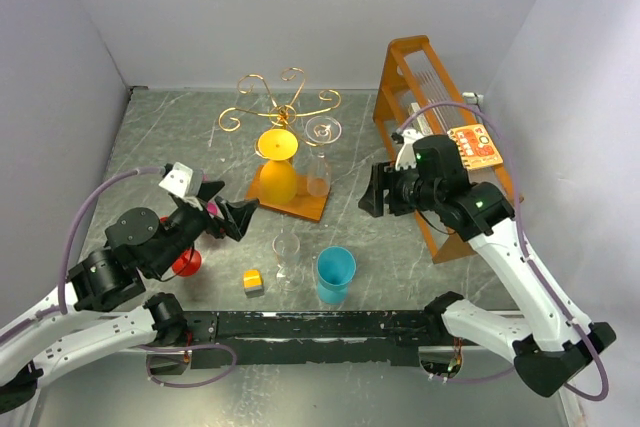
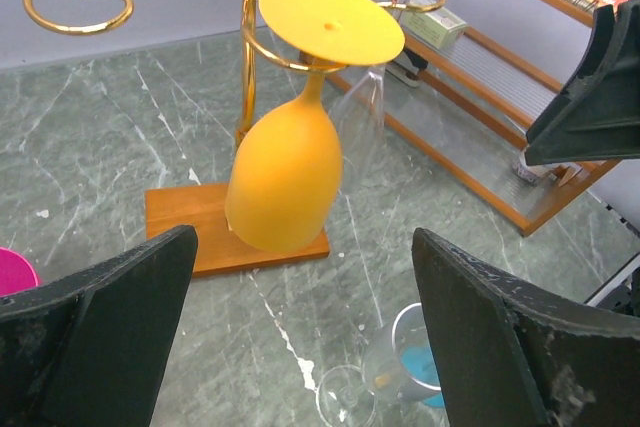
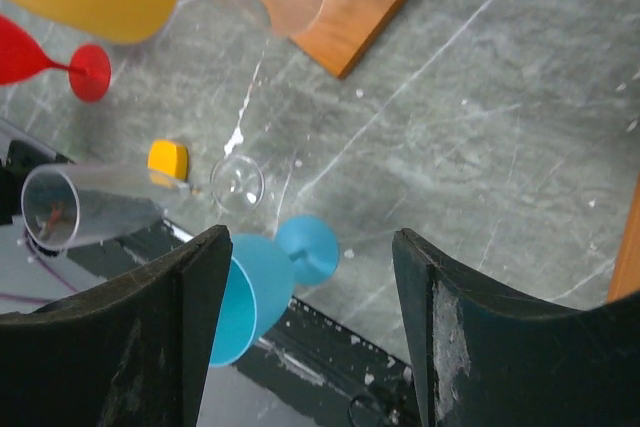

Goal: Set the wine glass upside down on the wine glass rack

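The wine glass rack (image 1: 285, 107) is a gold wire tree on a wooden base (image 1: 300, 205). A yellow wine glass (image 1: 277, 165) and a clear one (image 1: 320, 157) hang upside down from it. In front of the base, an upright clear wine glass (image 1: 287, 252) stands beside a blue one (image 1: 335, 275). My left gripper (image 1: 232, 205) is open and empty, just left of the base; its wrist view faces the yellow glass (image 2: 285, 177). My right gripper (image 1: 372, 192) is open and empty, right of the rack, behind and to the right of the blue glass (image 3: 265, 282) and the clear glass (image 3: 90, 212).
A tall orange slatted frame (image 1: 425, 97) stands at the back right, behind the right arm. A red wine glass (image 1: 185, 262) stands under the left arm. A small yellow block (image 1: 253, 280) lies left of the clear glass. A black rail (image 1: 320, 325) runs along the table's near edge.
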Controlling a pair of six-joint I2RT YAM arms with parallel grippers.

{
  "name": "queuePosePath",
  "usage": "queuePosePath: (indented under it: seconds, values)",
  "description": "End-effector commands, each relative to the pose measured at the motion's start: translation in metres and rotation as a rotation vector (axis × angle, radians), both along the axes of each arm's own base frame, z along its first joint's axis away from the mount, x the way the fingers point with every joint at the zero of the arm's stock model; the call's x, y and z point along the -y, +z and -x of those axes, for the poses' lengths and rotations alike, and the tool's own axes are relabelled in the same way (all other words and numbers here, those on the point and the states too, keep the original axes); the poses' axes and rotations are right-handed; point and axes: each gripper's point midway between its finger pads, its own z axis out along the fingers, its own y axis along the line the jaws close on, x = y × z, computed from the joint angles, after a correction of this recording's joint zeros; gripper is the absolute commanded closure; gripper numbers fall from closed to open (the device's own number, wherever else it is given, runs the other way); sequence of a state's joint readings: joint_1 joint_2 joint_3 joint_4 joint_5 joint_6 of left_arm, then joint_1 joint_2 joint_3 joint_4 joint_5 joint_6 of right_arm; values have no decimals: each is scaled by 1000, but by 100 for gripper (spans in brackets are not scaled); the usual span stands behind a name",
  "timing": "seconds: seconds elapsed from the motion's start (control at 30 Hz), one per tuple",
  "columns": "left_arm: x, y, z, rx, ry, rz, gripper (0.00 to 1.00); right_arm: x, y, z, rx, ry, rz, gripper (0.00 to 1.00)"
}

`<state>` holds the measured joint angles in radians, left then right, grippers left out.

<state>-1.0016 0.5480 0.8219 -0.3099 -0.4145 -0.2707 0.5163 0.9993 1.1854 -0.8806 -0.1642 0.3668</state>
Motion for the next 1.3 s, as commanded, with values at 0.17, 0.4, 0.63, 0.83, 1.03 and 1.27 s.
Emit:
queuePosePath:
  seconds: [0.17, 0.4, 0.63, 0.83, 1.03, 1.27]
  values:
    - [0, 1, 2, 5, -7, 31, 2, -27, -45, 44, -127, 115, 161, 36]
    - [1, 1, 4, 10, -19, 36, 2, -38, -78, 61, -151, 181, 304, 51]
    - [1, -1, 3, 4, -14, 33, 3, -52, -96, 80, -179, 313, 313, 65]
    - [1, 0, 4, 7, -18, 40, 2, -53, -103, 79, -167, 319, 328, 85]
    - [3, 4, 8, 20, -47, 46, 3, -53, -92, 75, -124, 310, 344, 100]
    - [6, 10, 14, 49, -88, 76, 3, -51, -54, 70, -53, 282, 300, 100]
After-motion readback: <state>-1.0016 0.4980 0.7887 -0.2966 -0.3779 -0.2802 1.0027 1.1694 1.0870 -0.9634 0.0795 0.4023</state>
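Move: The blue wine glass stands upright some 10 cm back and 8 cm to the left of the right hand, its middle about 15 cm below. From the glass, the standing clear wine glass is around 9 cm left and 4 cm farther out, and the yellow block about 18 cm left and 3 cm farther out. From the left hand, the blue glass lies roughly 8 cm back, 18 cm right and 22 cm below. Bring the right gripper down about 10 cm while drawing it back some 8 cm and left 5 cm, turning it about 20 degrees counter-clockwise and rolling its left side down, to the right side of the blue wine glass's rim. Narrow the fingers on the way, pinch the cup wall between them, then start up and slightly forward, about 1 cm. ##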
